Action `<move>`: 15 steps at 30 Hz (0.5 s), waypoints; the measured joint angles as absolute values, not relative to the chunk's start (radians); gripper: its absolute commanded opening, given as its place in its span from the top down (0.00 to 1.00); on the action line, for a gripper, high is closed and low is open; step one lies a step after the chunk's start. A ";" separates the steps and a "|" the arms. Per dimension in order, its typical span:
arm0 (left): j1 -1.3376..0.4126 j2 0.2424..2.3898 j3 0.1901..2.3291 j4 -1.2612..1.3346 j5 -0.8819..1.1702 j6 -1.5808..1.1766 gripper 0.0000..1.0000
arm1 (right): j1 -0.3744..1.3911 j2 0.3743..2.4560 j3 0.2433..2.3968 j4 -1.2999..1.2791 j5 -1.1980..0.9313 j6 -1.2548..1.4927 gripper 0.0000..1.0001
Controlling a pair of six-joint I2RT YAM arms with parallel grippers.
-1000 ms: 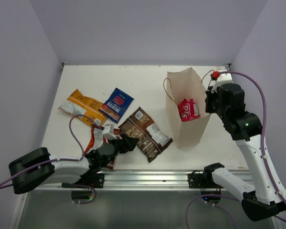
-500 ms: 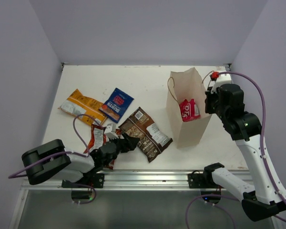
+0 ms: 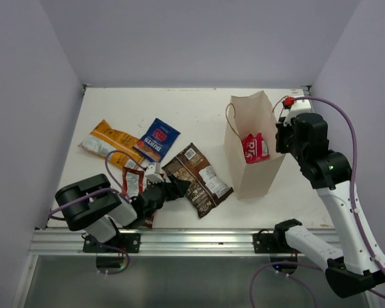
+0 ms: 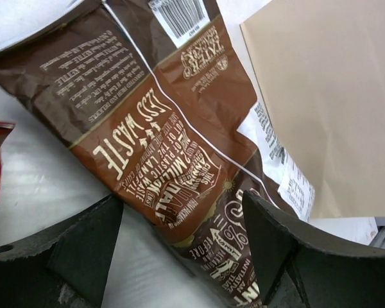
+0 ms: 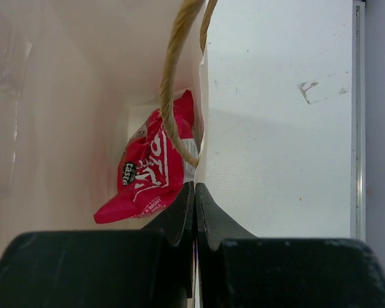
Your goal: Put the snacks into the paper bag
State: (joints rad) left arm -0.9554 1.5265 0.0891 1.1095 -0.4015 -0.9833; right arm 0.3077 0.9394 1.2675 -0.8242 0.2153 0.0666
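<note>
The paper bag [image 3: 253, 173] stands upright at right with a pink-red snack packet [image 3: 253, 147] inside. My right gripper [image 3: 281, 140] is shut on the bag's right rim; in the right wrist view its tips [image 5: 194, 189] pinch the wall beside the handle [image 5: 173, 83], with the packet [image 5: 147, 173] below. The dark brown packet [image 3: 199, 178] lies flat left of the bag. My left gripper [image 3: 179, 187] is open at its near-left edge, and the packet [image 4: 173, 128] lies between the spread fingers [image 4: 183, 212]. Blue [image 3: 157, 140], orange [image 3: 109, 142] and red-orange [image 3: 133, 184] packets lie further left.
The left arm's purple cable [image 3: 112, 168] loops over the red-orange packet. A metal rail [image 3: 192, 240] runs along the table's near edge. Purple walls close in the table on three sides.
My left arm has swung in and its open gripper has stayed at the brown packet's edge. The bag shifted slightly right. The right gripper stays shut.
</note>
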 measured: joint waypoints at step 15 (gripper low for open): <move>-0.808 1.832 0.237 1.285 -0.239 -0.892 0.96 | 0.315 0.939 1.267 -0.824 0.216 0.066 1.00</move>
State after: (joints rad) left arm -0.8078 1.8317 0.2371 1.2854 -0.2386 -0.8917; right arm 0.3145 0.9394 1.2675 -0.8242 0.2157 0.0662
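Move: The brown bag lies just under the open left fingers, its near-left edge between them; its middle is about 4 cm ahead, 6 cm to the right and 3 cm below. The red bag is some 15 cm left and 2 cm back, the blue pouch about 18 cm ahead and 8 cm left, the paper bag about 21 cm right and 6 cm ahead. From the right hand, the brown bag is roughly 25 cm left, 1 cm back and 30 cm below. Forward about 5 cm, drifting a little right and sinking some 2 cm, the left hand drives into the brown bag's near-left edge while its fingers close from wide open to nearly shut. The tips come together low on that edge, pushing the bag along, with the wrist held almost unchanged. ##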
